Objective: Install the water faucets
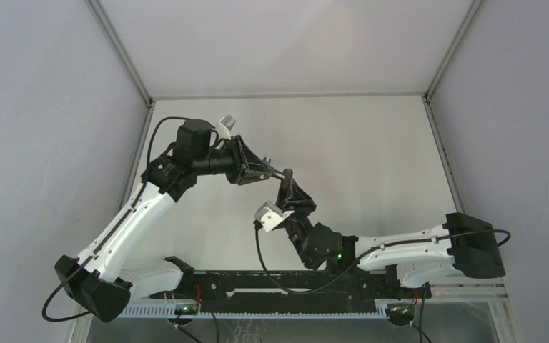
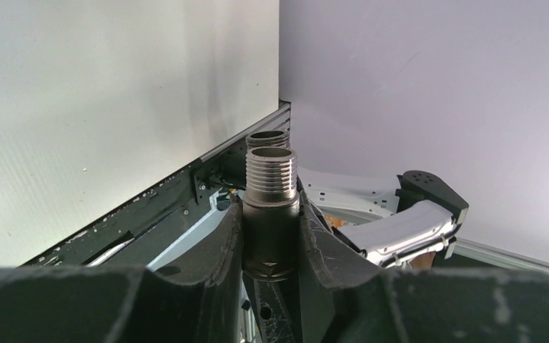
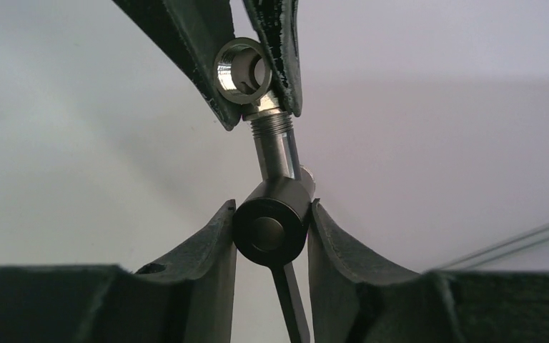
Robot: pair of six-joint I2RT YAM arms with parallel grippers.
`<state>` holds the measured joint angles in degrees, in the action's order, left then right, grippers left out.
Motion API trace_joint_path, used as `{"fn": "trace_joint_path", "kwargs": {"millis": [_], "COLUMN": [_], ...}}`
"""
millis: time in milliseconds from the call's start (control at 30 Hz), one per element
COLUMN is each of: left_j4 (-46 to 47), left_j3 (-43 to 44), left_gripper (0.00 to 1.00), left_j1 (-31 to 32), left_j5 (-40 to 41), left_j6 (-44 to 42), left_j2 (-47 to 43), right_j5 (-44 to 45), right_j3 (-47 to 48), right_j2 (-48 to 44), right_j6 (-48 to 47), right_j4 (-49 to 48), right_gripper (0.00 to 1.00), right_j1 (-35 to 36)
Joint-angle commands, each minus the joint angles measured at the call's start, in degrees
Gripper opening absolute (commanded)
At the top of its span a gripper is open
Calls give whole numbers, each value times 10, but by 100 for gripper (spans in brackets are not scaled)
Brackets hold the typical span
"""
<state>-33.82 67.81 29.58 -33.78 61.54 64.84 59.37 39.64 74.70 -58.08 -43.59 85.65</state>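
The water faucet (image 1: 286, 172) hangs in mid-air between my two grippers, above the white table. In the left wrist view my left gripper (image 2: 271, 214) is shut on its dark cylindrical body (image 2: 271, 236), whose threaded silvery end (image 2: 270, 175) sticks out past the fingertips. From the right wrist view, the left gripper's fingers (image 3: 186, 28) pinch the silvery ringed fitting (image 3: 241, 69), and a threaded stem (image 3: 275, 143) runs down to a dark round head (image 3: 271, 230). My right gripper (image 3: 271, 207) presses both sides of that head, with the thin lever (image 3: 291, 304) hanging between its fingers.
A black rail (image 1: 286, 282) with cables runs along the near edge between the arm bases. Grey enclosure walls (image 1: 43, 107) close in the left, back and right of the white table (image 1: 372, 143). The right arm's white link (image 2: 407, 229) lies to the right and in front of the left gripper.
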Motion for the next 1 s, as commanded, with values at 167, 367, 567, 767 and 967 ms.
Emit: {"fn": "trace_joint_path", "kwargs": {"millis": [167,367,567,767,967], "left_j4": [44,47,99,153,119], "left_j3": [4,4,-20,-21,-9], "left_gripper": [0,0,12,49,75], "left_j1": [-1,-1,-2,-3,-5], "left_j5": [-35,-38,-51,-85,-48], "left_j6": [11,9,30,51,24], "left_j2": [-10,-8,-6,8,0], "right_j5": [-33,-44,-43,-43,-50], "right_j3": [3,4,10,10,10], "right_j2": [-50,-52,-39,-40,-64], "right_j6": [99,120,124,156,196], "right_j4": [71,89,119,131,178], "right_gripper": [27,24,4,0,0], "right_j1": [0,-4,-2,-4,-17]}}
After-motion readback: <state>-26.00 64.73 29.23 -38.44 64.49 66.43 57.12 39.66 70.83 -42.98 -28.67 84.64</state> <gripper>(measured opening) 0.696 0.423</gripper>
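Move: The tee fitting sits between the left fingers, its stem already joined to the faucet body that the right fingers have gripped. From the left hand, the faucet body is about 5 cm to the right and some 2 cm back, at roughly the same height. From the right hand, the tee lies about 5 cm to the left, 2 cm ahead and roughly level. Both parts are held well above the table. The tee fitting is let go by the left fingers, which spread wide late on while that hand shifts about 1 cm to its right, towards the faucet. The right hand keeps its pinch on the faucet body and, mostly in the second half, lowers it by 2 to 3 cm, tipping about 10 degrees nose-down. ##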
